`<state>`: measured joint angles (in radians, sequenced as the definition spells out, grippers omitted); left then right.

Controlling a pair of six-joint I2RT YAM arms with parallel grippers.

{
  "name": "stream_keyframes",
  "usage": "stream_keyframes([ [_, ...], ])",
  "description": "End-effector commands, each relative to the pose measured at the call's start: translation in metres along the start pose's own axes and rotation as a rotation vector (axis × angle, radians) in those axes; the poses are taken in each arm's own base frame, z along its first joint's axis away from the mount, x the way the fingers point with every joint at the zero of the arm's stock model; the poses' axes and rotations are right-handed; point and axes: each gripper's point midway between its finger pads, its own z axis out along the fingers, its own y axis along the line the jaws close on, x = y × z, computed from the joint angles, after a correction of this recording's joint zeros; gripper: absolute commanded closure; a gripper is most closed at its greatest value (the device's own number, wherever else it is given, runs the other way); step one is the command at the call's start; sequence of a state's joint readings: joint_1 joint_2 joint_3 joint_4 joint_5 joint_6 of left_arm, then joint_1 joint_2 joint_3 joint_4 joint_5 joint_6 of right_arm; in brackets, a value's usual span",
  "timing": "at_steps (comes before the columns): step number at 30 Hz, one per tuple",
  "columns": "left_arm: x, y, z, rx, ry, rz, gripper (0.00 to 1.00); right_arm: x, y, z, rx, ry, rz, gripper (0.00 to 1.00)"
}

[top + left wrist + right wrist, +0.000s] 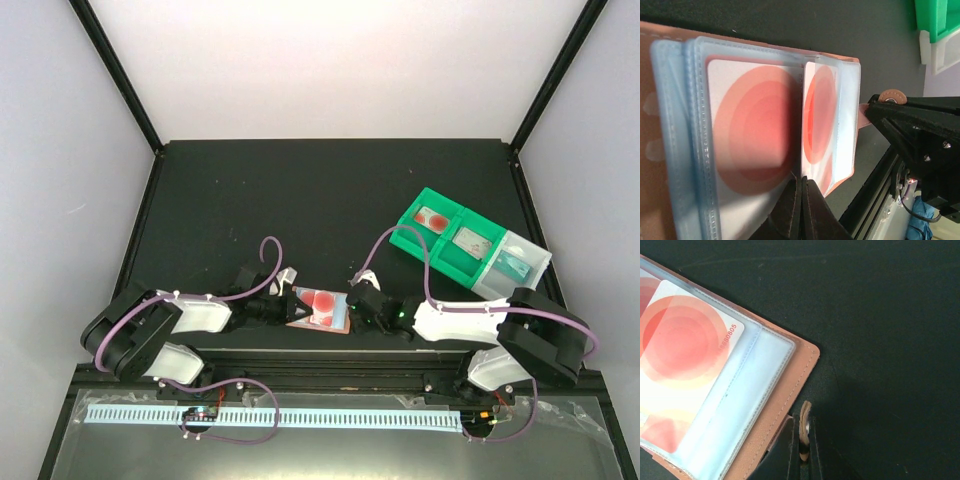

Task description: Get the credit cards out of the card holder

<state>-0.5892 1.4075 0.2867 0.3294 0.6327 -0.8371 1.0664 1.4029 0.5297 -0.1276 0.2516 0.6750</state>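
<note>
The card holder lies open on the black mat between my two grippers, its terracotta outer face down and its light blue sleeves up. Credit cards with red circles sit inside the clear sleeves, and another one shows in the right wrist view. My left gripper is shut on the edge of a middle sleeve that stands up edge-on. Whether a card is in that pinch I cannot tell. My right gripper is shut on the small brown tab at the holder's right edge.
Two green bins and a clear bin stand in a row at the right rear, with small items inside. The table's front rail runs just behind both arm bases, close to the holder.
</note>
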Motion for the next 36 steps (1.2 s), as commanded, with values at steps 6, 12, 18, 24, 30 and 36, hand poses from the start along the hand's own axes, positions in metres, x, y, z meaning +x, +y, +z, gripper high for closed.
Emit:
stream_keyframes([
  [6, -0.005, 0.001, -0.004, -0.029, -0.006, 0.03, 0.98, -0.006, -0.007, -0.005, 0.028, -0.048, 0.004, 0.99],
  [12, -0.008, -0.001, -0.013, -0.064, -0.025, 0.044, 0.98, -0.007, -0.009, -0.004, 0.038, -0.05, 0.003, 0.99],
  [18, -0.017, -0.012, -0.032, -0.09, -0.099, 0.081, 0.98, -0.016, -0.012, -0.007, 0.05, -0.071, 0.0, 0.99],
  [24, -0.021, -0.031, -0.048, -0.073, -0.132, 0.151, 0.98, -0.031, -0.008, -0.023, 0.027, -0.099, -0.004, 0.86],
  [30, -0.017, -0.053, -0.058, -0.013, -0.115, 0.232, 0.99, -0.051, 0.007, -0.06, -0.074, -0.154, -0.039, 0.68],
  [36, -0.006, -0.084, -0.069, 0.1, -0.065, 0.324, 0.99, -0.059, 0.034, -0.102, -0.245, -0.141, -0.144, 0.58],
])
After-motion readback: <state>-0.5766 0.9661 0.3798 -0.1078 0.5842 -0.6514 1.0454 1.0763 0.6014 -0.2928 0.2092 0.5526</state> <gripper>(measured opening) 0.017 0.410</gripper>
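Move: The left fingers already pinch the card in the card holder's right sleeve; its middle lies about 3 cm to their right, 2 cm ahead and 1 cm below. The other card, in the left sleeve, is some 3 cm to that hand's left and 2 cm ahead, and the strap some 10 cm to its right, about level with it. The right fingers already hold that strap, with the holder's middle about 8 cm to their left and 1 cm ahead, barely lower. Keep the left pinch on the card and draw it left some 2 cm, then mostly up about 8 cm out of the right sleeve, rolling the wrist roughly 15 degrees as it rises. Hold the strap nearly still with the right gripper while the card starts out, then open those fingers, let go of the strap and lift straight up away from the holder, ever faster. ##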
